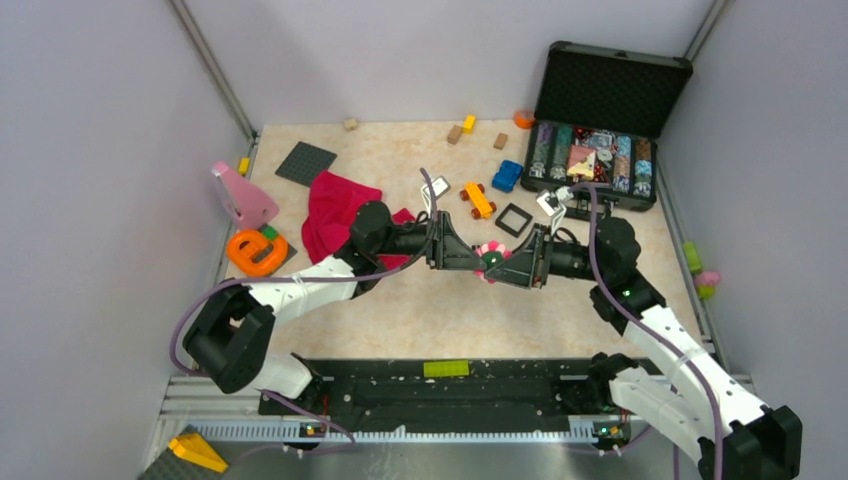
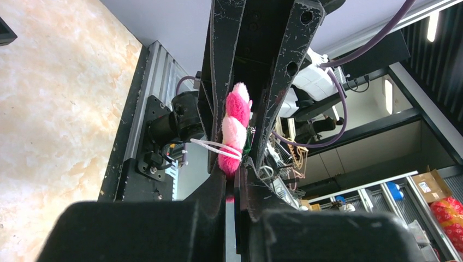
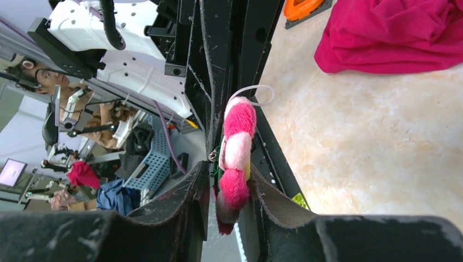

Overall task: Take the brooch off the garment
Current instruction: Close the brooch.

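The brooch [image 1: 490, 256], a fluffy pink-and-white flower disc, hangs in the air above the mid table, clear of the garment [image 1: 335, 210], a crumpled magenta cloth to the left. My left gripper [image 1: 480, 262] and right gripper [image 1: 500, 266] meet tip to tip on it. In the left wrist view the left gripper [image 2: 236, 174] pinches the lower edge of the brooch [image 2: 236, 117], edge-on, with a white thread [image 2: 210, 146] looped across it. In the right wrist view the right gripper [image 3: 229, 174] closes on the other edge of the brooch [image 3: 237, 136]. The garment [image 3: 393, 38] lies behind.
An orange ring toy [image 1: 257, 252] and a pink cone-shaped piece [image 1: 243, 195] sit at the left edge. A grey baseplate [image 1: 306, 162], toy cars [image 1: 478, 200], a black square frame [image 1: 513, 220] and an open black case [image 1: 600, 130] lie toward the back.
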`<move>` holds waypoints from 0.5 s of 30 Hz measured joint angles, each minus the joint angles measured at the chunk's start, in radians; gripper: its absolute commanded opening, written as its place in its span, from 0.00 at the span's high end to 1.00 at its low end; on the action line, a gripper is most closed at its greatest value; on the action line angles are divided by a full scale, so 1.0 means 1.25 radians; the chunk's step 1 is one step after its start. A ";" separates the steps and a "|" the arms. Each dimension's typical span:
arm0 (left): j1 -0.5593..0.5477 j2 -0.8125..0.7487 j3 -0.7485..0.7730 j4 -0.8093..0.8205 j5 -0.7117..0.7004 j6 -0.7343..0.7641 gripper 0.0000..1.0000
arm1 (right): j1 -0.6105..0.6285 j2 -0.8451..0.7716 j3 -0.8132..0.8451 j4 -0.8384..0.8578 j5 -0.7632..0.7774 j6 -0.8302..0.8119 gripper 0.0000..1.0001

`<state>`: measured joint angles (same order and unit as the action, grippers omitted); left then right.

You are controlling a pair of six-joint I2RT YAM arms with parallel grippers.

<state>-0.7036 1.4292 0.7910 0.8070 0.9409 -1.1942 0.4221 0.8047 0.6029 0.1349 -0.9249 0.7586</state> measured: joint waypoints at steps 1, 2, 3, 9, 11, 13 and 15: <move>-0.001 0.000 0.000 -0.003 0.002 0.003 1.00 | 0.000 0.000 -0.001 -0.001 -0.004 0.000 0.73; -0.001 0.000 0.000 -0.004 0.004 0.006 1.00 | 0.000 0.000 -0.001 -0.002 -0.006 0.000 0.73; -0.002 0.000 0.000 -0.005 0.006 0.009 1.00 | 0.000 0.000 -0.001 -0.002 -0.009 -0.003 0.73; -0.007 0.002 0.005 -0.017 0.016 0.020 1.00 | 0.000 -0.002 -0.006 -0.002 -0.026 -0.012 0.59; -0.011 0.004 0.005 -0.018 0.014 0.021 1.00 | 0.000 -0.006 -0.007 -0.005 -0.035 -0.019 0.52; -0.015 0.005 0.005 -0.018 0.009 0.021 1.00 | 0.001 -0.014 -0.008 -0.006 -0.042 -0.024 0.50; -0.015 0.007 0.005 -0.018 0.005 0.021 1.00 | 0.002 -0.026 -0.012 -0.010 -0.045 -0.031 0.50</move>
<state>-0.7227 1.4380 0.7967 0.7845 0.9474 -1.1679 0.4248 0.7727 0.5877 0.1226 -0.9817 0.7197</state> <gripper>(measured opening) 0.036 0.493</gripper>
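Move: The brooch hangs in the left fingers, its middle about 2 cm to the right of the left hand point and level with it. From the right hand, whose fingers straddle it, the brooch is some 1 cm ahead and 1 cm left, at the same height. Some 27 cm below the right hand lie a black frame, 22 cm ahead and 9 cm right; the yellow toy car, 27 cm ahead and 2 cm right; and the garment, 22 cm ahead and 27 cm left. Drawing back about 1.5 cm towards the bases, the right hand spreads its fingers from roughly a quarter to half open around the brooch, easing off it, and turns only slightly counter-clockwise. The left hand keeps its pinch on the brooch's near edge and all but holds still, drifting back about half a centimetre. ##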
